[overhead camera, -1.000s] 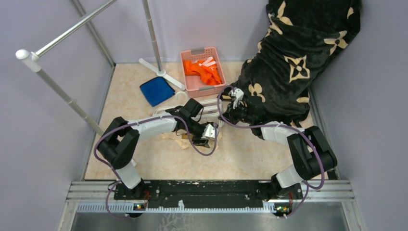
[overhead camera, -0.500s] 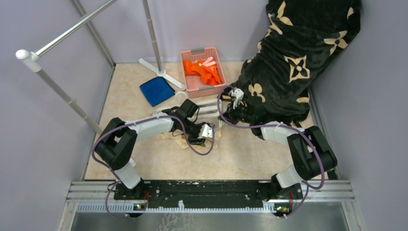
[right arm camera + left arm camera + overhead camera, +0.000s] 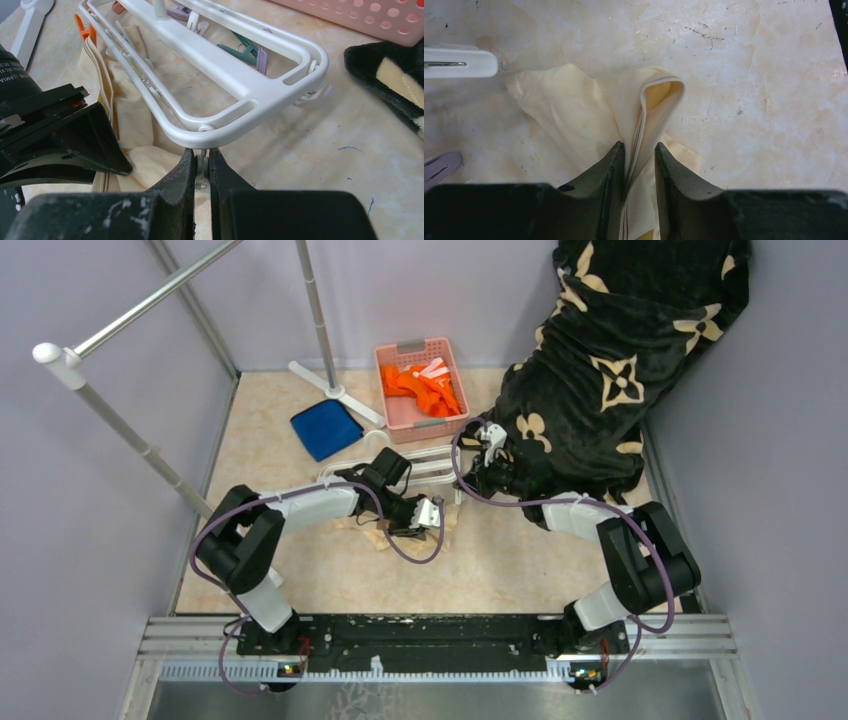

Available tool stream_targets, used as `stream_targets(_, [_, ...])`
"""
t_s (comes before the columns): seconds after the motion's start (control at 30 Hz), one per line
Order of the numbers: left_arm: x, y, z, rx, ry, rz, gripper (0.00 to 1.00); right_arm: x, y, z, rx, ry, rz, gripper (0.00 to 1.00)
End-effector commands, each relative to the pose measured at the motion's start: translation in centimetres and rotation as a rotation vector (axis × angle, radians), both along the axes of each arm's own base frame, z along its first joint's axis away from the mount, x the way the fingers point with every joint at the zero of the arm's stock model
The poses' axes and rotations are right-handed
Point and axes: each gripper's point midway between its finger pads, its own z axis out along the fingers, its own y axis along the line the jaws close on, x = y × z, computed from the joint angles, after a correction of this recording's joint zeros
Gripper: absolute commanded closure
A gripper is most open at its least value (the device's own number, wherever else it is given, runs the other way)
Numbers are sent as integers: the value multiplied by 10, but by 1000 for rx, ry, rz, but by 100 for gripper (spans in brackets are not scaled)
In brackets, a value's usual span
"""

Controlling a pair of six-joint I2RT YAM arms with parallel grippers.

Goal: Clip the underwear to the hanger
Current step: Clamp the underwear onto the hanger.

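Observation:
The pale peach underwear (image 3: 574, 115) lies crumpled on the marble floor, partly under the white hanger (image 3: 235, 75). My left gripper (image 3: 639, 146) is low over the underwear (image 3: 375, 530), its jaws closing on an upright fold of the striped waistband. My right gripper (image 3: 201, 152) is shut on a small white clip (image 3: 201, 162) dangling from the hanger's near corner. From above, the hanger (image 3: 432, 460) is behind the left gripper (image 3: 402, 528), its right end held up by the right gripper (image 3: 462, 483). Green, purple and orange clips hang along its bars.
A pink basket (image 3: 430, 423) of orange clothes (image 3: 425, 388) stands behind the hanger. A blue folded cloth (image 3: 326, 428) lies to its left. A black flowered blanket (image 3: 600, 370) fills the right rear. The grey rack pole (image 3: 315, 305) rises at the back, and another slants along the left wall.
My left gripper has slid a little left and back over the underwear, and its jaws have narrowed onto the fold. The right arm has not moved.

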Motion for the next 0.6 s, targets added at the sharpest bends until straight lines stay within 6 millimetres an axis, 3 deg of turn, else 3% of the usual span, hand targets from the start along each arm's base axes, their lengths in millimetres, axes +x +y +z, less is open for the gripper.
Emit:
stream_targets(0.0, [-4,-4,11,-54,10,-10,69,6,11,26,44,-88,35,100])
stream_targets(0.27, [-12,-8,26,-56,-20,64,99,-7,21,47,101,-104,57,100])
stream_targets(0.57, [-15,-12,39,-100,-18,230,100,-39,40,68,233,-44,92,100])
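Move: Between the left hand's half-open fingers runs the underwear's waistband, practically at the hand point. From that hand the white clip at the hanger's near right corner is about 7 cm ahead and 10 cm to the right, roughly 3 cm higher; the hanger's middle lies some 13 cm ahead and 4 cm left. For the right hand, which already holds that clip, the waistband is about 10 cm back, 12 cm left and 5 cm below, the hanger's middle 4 cm ahead and 16 cm left. Closing fully on the waistband, the left fingers pinch it, then the hand lifts about 2.5 cm and draws back nearly 2 cm, turning slightly counter-clockwise. Half-way through, the right hand starts off too, keeping its grip on the white clip and carrying it and the hanger back, left and up, about 2.5 cm each way, towards the pinched waistband. ##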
